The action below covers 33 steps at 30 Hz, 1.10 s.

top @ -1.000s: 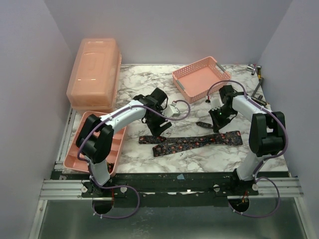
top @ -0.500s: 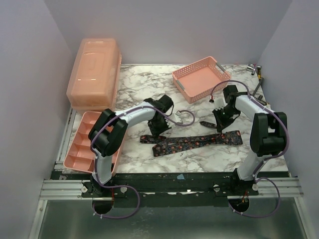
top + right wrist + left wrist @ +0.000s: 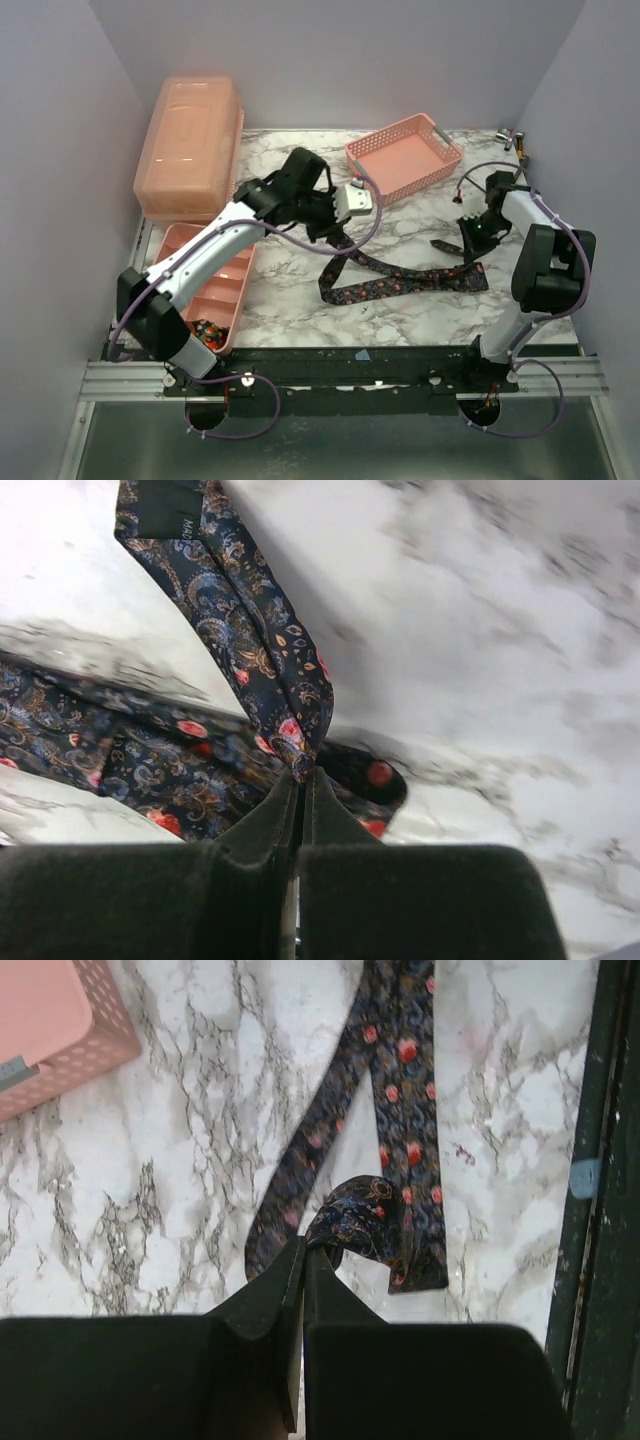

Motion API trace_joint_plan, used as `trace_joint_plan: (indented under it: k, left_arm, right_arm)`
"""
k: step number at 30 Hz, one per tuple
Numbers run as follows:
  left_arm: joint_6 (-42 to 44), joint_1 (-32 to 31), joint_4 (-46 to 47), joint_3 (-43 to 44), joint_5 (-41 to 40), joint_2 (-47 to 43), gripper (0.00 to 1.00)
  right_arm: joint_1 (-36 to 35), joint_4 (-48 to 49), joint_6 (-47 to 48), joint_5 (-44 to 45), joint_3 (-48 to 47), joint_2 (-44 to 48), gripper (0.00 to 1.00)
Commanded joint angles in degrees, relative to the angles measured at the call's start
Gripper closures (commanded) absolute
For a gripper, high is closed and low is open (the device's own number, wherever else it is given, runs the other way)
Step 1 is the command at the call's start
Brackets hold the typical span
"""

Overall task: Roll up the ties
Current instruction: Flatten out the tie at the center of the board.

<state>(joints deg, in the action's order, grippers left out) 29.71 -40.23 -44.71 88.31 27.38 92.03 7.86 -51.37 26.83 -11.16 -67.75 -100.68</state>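
One dark navy tie [image 3: 400, 285] with red dots lies stretched across the marble table [image 3: 341, 158], near its front. My left gripper [image 3: 336, 240] is shut on a bunched fold of the tie [image 3: 400, 1110] near its left end and holds that part off the table. In the left wrist view the left gripper [image 3: 304, 1248] pinches the fabric at the jaw tips. My right gripper [image 3: 469, 246] is shut on the tie's other end. In the right wrist view the tie [image 3: 230, 610] hangs from the right gripper [image 3: 301, 774], its labelled back side showing.
A pink lidded box [image 3: 190, 145] stands at the back left. A pink mesh basket [image 3: 405, 155] sits at the back centre-right. A pink compartment tray [image 3: 205, 285] lies at the left edge with something coloured in its near cell. Small tools [image 3: 515, 140] lie at the back right corner.
My left gripper shut on the tie's left part and rose towards the back with it. The right gripper carried its end to the right.
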Motion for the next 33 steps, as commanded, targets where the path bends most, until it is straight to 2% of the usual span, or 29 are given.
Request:
trace_joint_plan:
  k: [1, 4, 7, 11, 13, 15, 16, 18, 19, 20, 21, 23, 26, 30, 33]
  left_arm:
    - [14.8, 3.7, -3.9, -11.1, 7.9, -6.7, 1.0]
    - [25.6, 5.9, -6.1, -20.0, 5.2, -11.8, 1.0]
    - [35.7, 7.7, -4.6, -30.5, 0.1, -16.9, 1.0]
    - [44.7, 8.7, -1.5, -39.6, -5.8, -21.3, 1.0]
    - [47.0, 8.8, 0.1, -42.3, -9.0, -22.5, 0.92]
    - [47.0, 8.7, 2.2, -43.1, -12.6, -21.9, 0.75]
    - [45.6, 8.7, 3.5, -42.7, -14.3, -21.3, 0.68]
    - [40.9, 9.5, 3.8, -39.4, -16.4, -18.7, 0.66]
    - [38.2, 10.3, 2.0, -36.6, -15.5, -17.0, 0.6]
    - [35.8, 10.7, -1.2, -32.9, -13.9, -15.5, 0.43]
    - [32.6, 11.0, -3.4, -29.1, -12.5, -14.0, 0.31]
    - [27.5, 11.0, -8.2, -23.6, -8.9, -11.6, 0.27]
    - [20.6, 9.8, -11.6, -19.3, -5.7, -8.7, 0.25]
    - [13.0, 6.5, -11.5, -18.4, -5.2, -5.4, 0.25]
    - [8.4, 2.9, -8.2, -21.6, -8.4, -3.5, 0.24]
  right_arm:
    - [5.6, -4.5, 5.5, 0.9, -2.4, 3.3, 0.99]
    - [7.4, -5.5, 7.8, 0.8, -0.5, 4.9, 0.99]
    - [7.3, -6.9, 8.0, -2.2, 0.8, 5.7, 0.99]
    - [7.4, -9.0, 7.6, -5.7, 1.1, 5.6, 0.84]
    - [7.4, -8.8, 7.8, -4.9, 1.1, 5.8, 0.8]
    - [7.5, -8.9, 8.0, -3.8, 0.6, 5.8, 0.79]
    - [7.7, -8.9, 8.2, -3.3, 0.1, 5.8, 0.79]
    - [8.1, -9.3, 8.4, -2.5, -1.1, 5.6, 0.78]
    - [8.4, -9.6, 8.6, -2.3, -1.9, 5.4, 0.78]
    - [8.6, -9.8, 8.6, -2.0, -2.6, 5.3, 0.76]
    - [8.7, -10.6, 8.7, -2.1, -3.5, 4.9, 0.73]
    - [8.9, -12.2, 9.2, -2.7, -4.7, 4.8, 0.6]
    - [9.4, -14.7, 9.9, -3.1, -5.3, 5.9, 0.48]
    - [9.5, -20.0, 12.4, -6.4, -5.2, 8.6, 0.47]
    - [9.5, -22.2, 14.0, -8.0, -1.6, 10.7, 0.45]
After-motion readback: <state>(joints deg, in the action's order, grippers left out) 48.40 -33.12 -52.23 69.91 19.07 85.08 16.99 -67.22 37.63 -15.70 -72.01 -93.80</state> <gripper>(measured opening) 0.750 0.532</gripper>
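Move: The left hand, holding the tie's loose end about 20 cm above the board, is bound for bare board some 17 cm to its left and 7 cm back. The tie's fold lies around 2 cm left and 6 cm back of the hand; the compartment tray's middle is 31 cm left and 4 cm back. The right hand pinches the narrow tail just above the tie's right end, 3 cm back and 2 cm right. Leftward and down, drawing back as well, the left hand swings the held tie end about 17 cm across towards the tray, fingers tipping steeper and turning clockwise, then opens to let it go and lifts off forward and to the right. The right hand meanwhile draws the tail some 4 cm right, rising slightly, lets go, and backs off upward. ##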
